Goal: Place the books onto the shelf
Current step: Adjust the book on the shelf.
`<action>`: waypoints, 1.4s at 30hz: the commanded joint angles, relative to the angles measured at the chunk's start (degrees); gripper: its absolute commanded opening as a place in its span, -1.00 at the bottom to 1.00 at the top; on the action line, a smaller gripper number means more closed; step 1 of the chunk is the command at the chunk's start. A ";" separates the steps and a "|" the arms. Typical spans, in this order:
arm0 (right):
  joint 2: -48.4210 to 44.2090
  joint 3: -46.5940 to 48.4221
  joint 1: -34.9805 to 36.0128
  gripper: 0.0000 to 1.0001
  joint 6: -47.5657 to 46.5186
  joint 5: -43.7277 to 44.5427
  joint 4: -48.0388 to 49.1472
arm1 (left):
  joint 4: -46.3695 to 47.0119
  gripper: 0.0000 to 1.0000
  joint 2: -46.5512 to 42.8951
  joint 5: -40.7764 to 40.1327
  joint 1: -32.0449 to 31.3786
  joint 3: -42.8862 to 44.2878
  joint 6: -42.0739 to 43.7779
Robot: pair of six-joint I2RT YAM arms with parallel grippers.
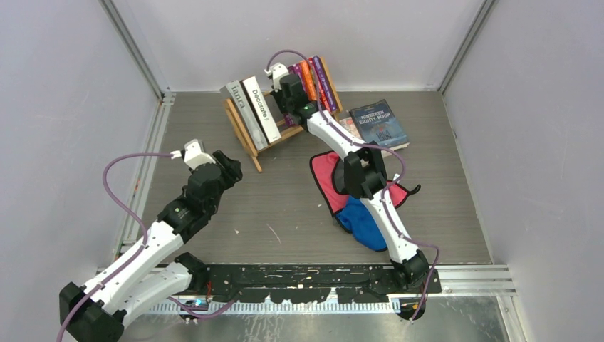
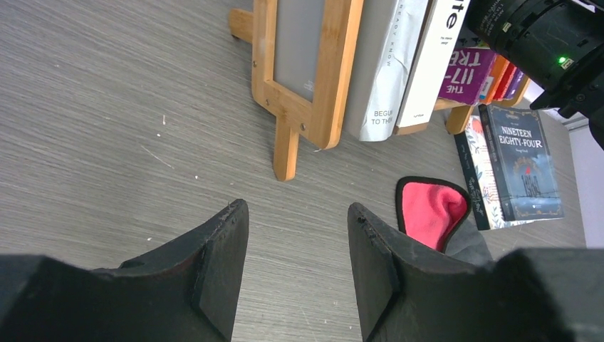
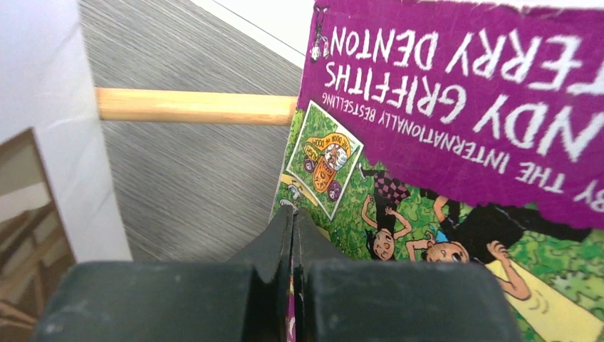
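Note:
The light-wood shelf (image 1: 246,139) (image 2: 331,71) stands at the back. A grey book (image 1: 237,100) and the white "Decorate" book (image 1: 261,107) lean at its left end. Purple and orange paperbacks (image 1: 313,78) stand at its right end. My right gripper (image 1: 288,89) (image 3: 293,214) is shut, its tips at the left edge of a purple book (image 3: 463,71) on the shelf. Whether it pinches the cover I cannot tell. "Nineteen Eighty-Four" (image 1: 379,122) (image 2: 523,167) lies on a floral book (image 2: 476,171) on the table. My left gripper (image 1: 229,167) (image 2: 298,221) hangs open and empty over the table.
A pink cloth (image 1: 324,174) (image 2: 431,210) and a blue cloth (image 1: 363,224) lie under the right arm. A shelf slat (image 3: 192,105) crosses the right wrist view. White walls enclose the table on three sides.

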 commanded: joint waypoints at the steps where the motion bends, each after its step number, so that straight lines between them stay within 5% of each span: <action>1: 0.08 2.33 -1.56 -0.94 -1.49 4.06 1.54 | 4.50 0.07 0.36 -1.61 0.24 -0.21 -0.54; 14: -1.62 -0.68 -1.29 -0.86 -4.24 6.92 3.73 | 4.14 0.07 -0.33 -1.28 0.25 -0.47 -0.97; 21: -5.47 -3.16 0.19 -0.20 -5.17 8.24 3.91 | 1.79 0.07 -1.81 -1.32 0.26 -0.09 -1.32; 27: -9.05 -6.00 0.62 0.05 -4.28 9.47 3.58 | -0.95 0.07 -4.93 -1.52 0.25 -0.12 -1.67; 42: -18.58 -16.56 1.35 0.14 -0.13 9.68 2.78 | -4.63 0.07 -8.03 -1.59 0.23 -0.61 -3.02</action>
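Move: The purple treehouse book is against the right hand's shut fingertips, which lie by its left-hand edge; its middle is about 4 cm to the right, 2 cm farther out and 1 cm up. The orange book behind it is some 8 cm right and 3 cm ahead, 2 cm up; the white Decorate book stands about 6 cm left and 3 cm back. From the left hand, the purple book is roughly 30 cm ahead, 17 cm right and 4 cm lower. Pushing right and a little forward, by about 1.5 cm, the right hand keeps its shut fingertips on the purple book's cover, towards the orange book. The fingers then open to over half, while the hand eases back and sinks about 1 cm, and come free; it then draws back, right and up, climbing some 5 cm from its lowest point. The left hand, empty, drifts back about 2 cm. ##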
